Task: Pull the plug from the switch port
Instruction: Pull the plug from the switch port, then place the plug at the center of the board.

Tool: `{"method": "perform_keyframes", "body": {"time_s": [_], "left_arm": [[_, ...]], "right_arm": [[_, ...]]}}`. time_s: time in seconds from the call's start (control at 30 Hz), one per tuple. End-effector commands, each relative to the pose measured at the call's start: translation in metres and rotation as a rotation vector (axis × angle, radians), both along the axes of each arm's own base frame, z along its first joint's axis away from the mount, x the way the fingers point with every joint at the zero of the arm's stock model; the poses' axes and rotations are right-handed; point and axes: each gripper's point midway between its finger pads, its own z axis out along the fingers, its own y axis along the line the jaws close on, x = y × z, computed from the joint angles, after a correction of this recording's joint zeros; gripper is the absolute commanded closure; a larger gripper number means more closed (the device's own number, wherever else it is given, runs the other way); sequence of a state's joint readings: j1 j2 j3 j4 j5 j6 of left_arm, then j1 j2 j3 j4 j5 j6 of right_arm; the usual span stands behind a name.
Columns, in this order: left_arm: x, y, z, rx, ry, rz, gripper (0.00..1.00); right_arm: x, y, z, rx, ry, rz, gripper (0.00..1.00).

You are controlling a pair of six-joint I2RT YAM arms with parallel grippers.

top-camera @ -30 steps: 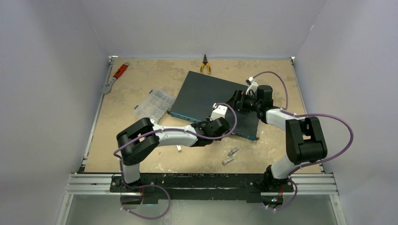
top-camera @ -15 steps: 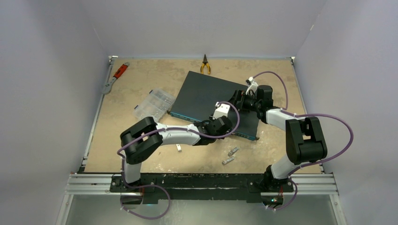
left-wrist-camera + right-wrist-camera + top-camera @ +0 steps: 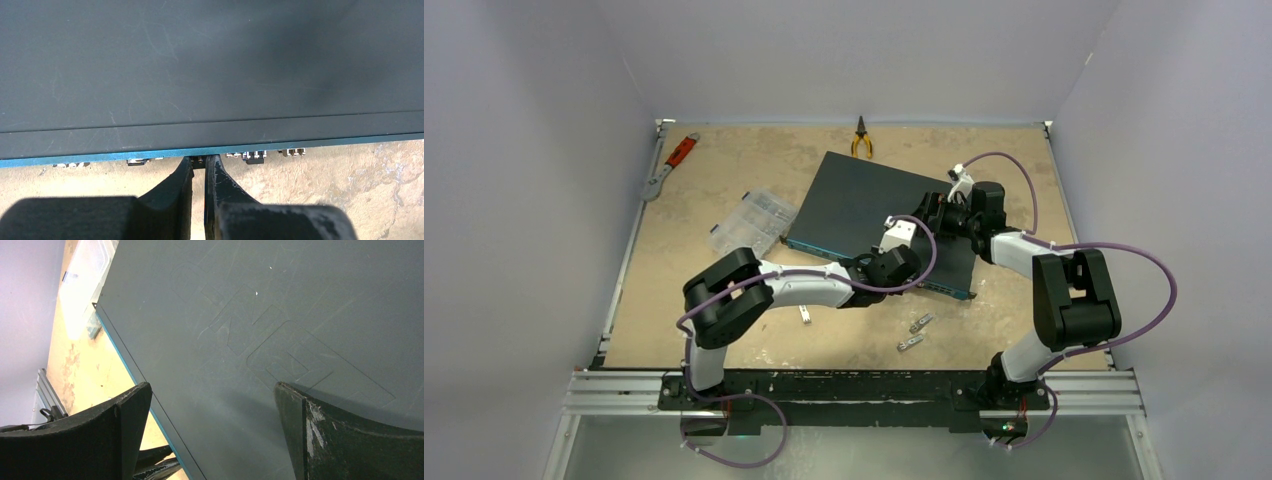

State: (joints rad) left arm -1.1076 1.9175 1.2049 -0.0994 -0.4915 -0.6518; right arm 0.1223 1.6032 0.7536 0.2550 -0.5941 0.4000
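Note:
The switch (image 3: 854, 200) is a flat dark-teal box lying at an angle mid-table, its blue front edge (image 3: 100, 159) facing the arms. In the left wrist view my left gripper (image 3: 199, 161) is shut, its fingertips (image 3: 216, 165) pinching a small dark plug (image 3: 199, 160) that sits in a port on that edge. From the top view the left gripper (image 3: 889, 270) meets the switch's near edge. My right gripper (image 3: 212, 402) stands wide open over the switch's top (image 3: 260, 315), near its right side (image 3: 932, 215), holding nothing.
Other small plugs (image 3: 252, 156) sit in ports along the same edge. Loose connectors (image 3: 921, 323) lie on the table in front. A clear compartment box (image 3: 752, 222) is left of the switch. Yellow pliers (image 3: 861, 140) and a red wrench (image 3: 671, 162) lie at the back.
My left gripper has crept in toward the switch's front edge and closed on the plug. The right arm has stayed put.

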Motion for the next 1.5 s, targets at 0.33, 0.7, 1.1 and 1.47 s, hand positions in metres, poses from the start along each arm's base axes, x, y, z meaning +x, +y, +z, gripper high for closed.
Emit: {"method": "perform_keyframes", "body": {"time_s": [0.33,0.7,1.1,1.47], "left_arm": [[0.006,0.018,0.017,-0.037,-0.038,0.049,1.00],[-0.022,0.034,0.013,-0.009,-0.022,0.031,1.00],[-0.067,0.030,0.012,0.037,-0.008,-0.075,1.00],[-0.097,-0.020,0.007,0.008,-0.006,-0.276,1.00]], "right_arm": [[-0.053,-0.030,-0.086,-0.164,0.325,-0.077,0.01],[-0.053,-0.030,-0.087,-0.165,0.328,-0.079,0.01],[-0.053,-0.031,-0.086,-0.167,0.326,-0.083,0.01],[-0.053,-0.031,-0.085,-0.166,0.324,-0.083,0.01]]}}
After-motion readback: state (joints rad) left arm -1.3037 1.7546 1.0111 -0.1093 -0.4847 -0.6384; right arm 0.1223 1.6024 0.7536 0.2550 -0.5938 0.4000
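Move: The left fingers are already shut on the latch end of the plug, whose middle lies in the port about 3 cm ahead and 1 cm right. The next plug sits some 4 cm right and 1 cm back. Two loose plugs lie on the table 2 cm lower: one 10 cm back and 8 cm right, another 14 cm back and 6 cm right. From the right hand, the gripped plug is about 10 cm back, 10 cm left and 4 cm down. Still pinching, the left hand draws the plug about 10 cm back from its port, turning some 10 degrees clockwise. ##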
